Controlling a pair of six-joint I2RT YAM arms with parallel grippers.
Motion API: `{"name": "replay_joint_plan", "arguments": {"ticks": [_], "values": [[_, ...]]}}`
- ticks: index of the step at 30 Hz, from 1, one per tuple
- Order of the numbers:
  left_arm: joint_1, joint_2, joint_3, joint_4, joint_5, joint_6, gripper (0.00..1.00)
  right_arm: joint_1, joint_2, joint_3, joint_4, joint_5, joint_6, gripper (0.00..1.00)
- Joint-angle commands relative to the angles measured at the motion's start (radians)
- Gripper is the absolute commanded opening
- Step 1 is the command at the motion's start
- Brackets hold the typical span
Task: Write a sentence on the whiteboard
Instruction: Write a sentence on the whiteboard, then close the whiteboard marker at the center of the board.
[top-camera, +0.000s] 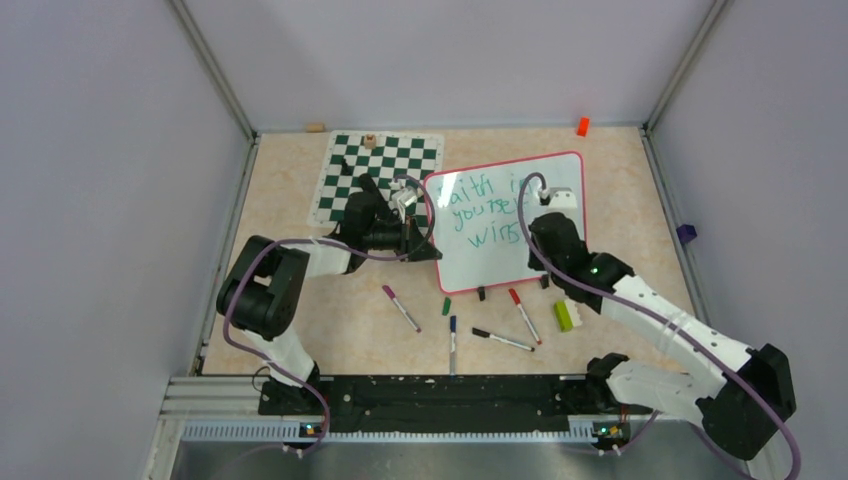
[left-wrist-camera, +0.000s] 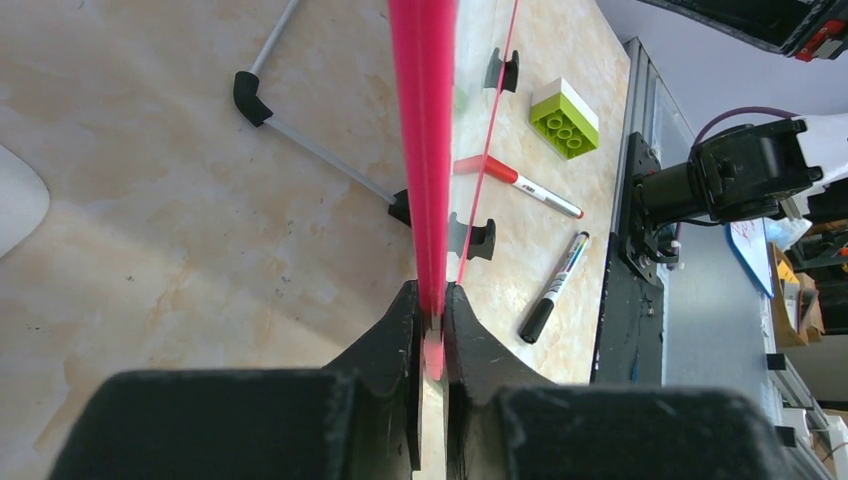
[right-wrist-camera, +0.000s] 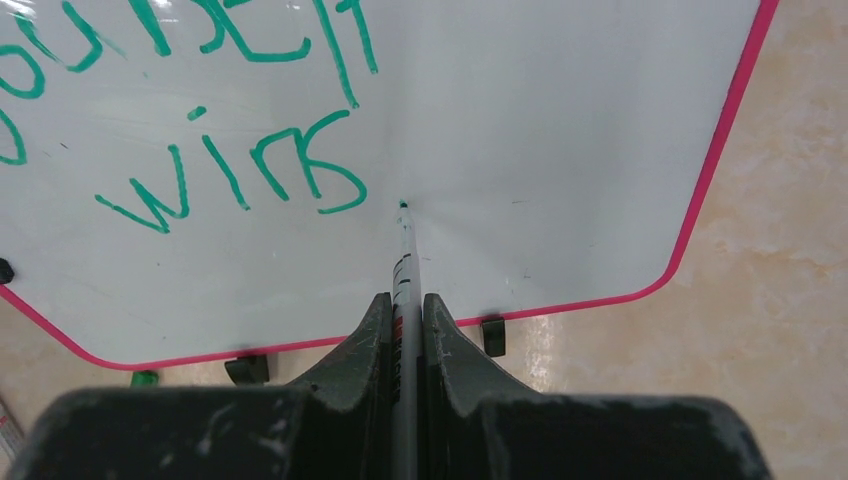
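The whiteboard (top-camera: 480, 268) with its pink frame stands at the table's middle, its black feet (right-wrist-camera: 492, 335) on the tabletop. The sentence (top-camera: 478, 212) runs in teal over three lines and ends with "wins" (right-wrist-camera: 240, 172). My left gripper (top-camera: 428, 236) is shut on the board's left edge, the pink frame (left-wrist-camera: 424, 150) pinched between its jaws (left-wrist-camera: 432, 300). My right gripper (right-wrist-camera: 405, 305) is shut on a white marker (right-wrist-camera: 405, 262). The marker's tip touches the board just right of "wins". In the top view the right gripper (top-camera: 545, 228) hovers over the board's right half.
A green-and-white chess mat (top-camera: 380, 175) lies behind the left arm. Loose markers lie before the board: purple-capped (top-camera: 401, 307), blue (top-camera: 452, 340), black (top-camera: 502, 340), red (top-camera: 524, 315). A green-and-white brick (top-camera: 564, 315) sits near the right arm. An orange block (top-camera: 582, 126) lies at the back wall.
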Motion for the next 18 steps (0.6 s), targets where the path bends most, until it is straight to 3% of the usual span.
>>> {"name": "replay_joint_plan", "arguments": {"ticks": [1,3,5,6,12,18], "values": [[0.002,-0.052,-0.013,-0.035,-0.057,0.049,0.16,-0.011,-0.096,0.033,0.012,0.012,-0.011,0.0],[0.001,-0.067,-0.009,-0.065,-0.071,0.066,0.39,-0.011,-0.138,0.039,-0.01,0.012,-0.022,0.0],[0.005,-0.091,-0.011,-0.096,-0.108,0.078,0.92,-0.011,-0.178,0.043,-0.02,0.011,-0.03,0.0],[0.005,-0.107,-0.015,-0.109,-0.129,0.087,0.98,-0.011,-0.196,0.044,-0.025,0.011,-0.035,0.0],[0.017,-0.264,-0.089,-0.155,-0.282,0.099,0.99,-0.011,-0.276,0.046,-0.029,0.015,-0.042,0.0],[0.021,-0.545,-0.14,-0.281,-0.464,0.03,0.99,-0.011,-0.323,0.07,-0.044,0.015,-0.056,0.0]]}}
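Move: The right hand's marker tip is at the dot after "wins", about 5 cm ahead of and 4 below the hand. The word lies 4 ahead and 8 left, level with the dot; the board's middle is some 8 ahead and 7 left. For the left hand, gripping the left frame edge, the board's middle is roughly 15 cm right and 5 ahead; the microphone lies 8 ahead, 11 left, and the green cap 12 back, 1 right, both on the table. The marker tip lifts off the whiteboard at the dot after "wins" as the right hand rises about 7 cm, easing a little back and to the right, its fingers tilting up and keeping their hold on the marker. The left fingers open wide and let go of the frame's left edge; that hand then backs off left and up, some 5 cm, swinging counter-clockwise. ##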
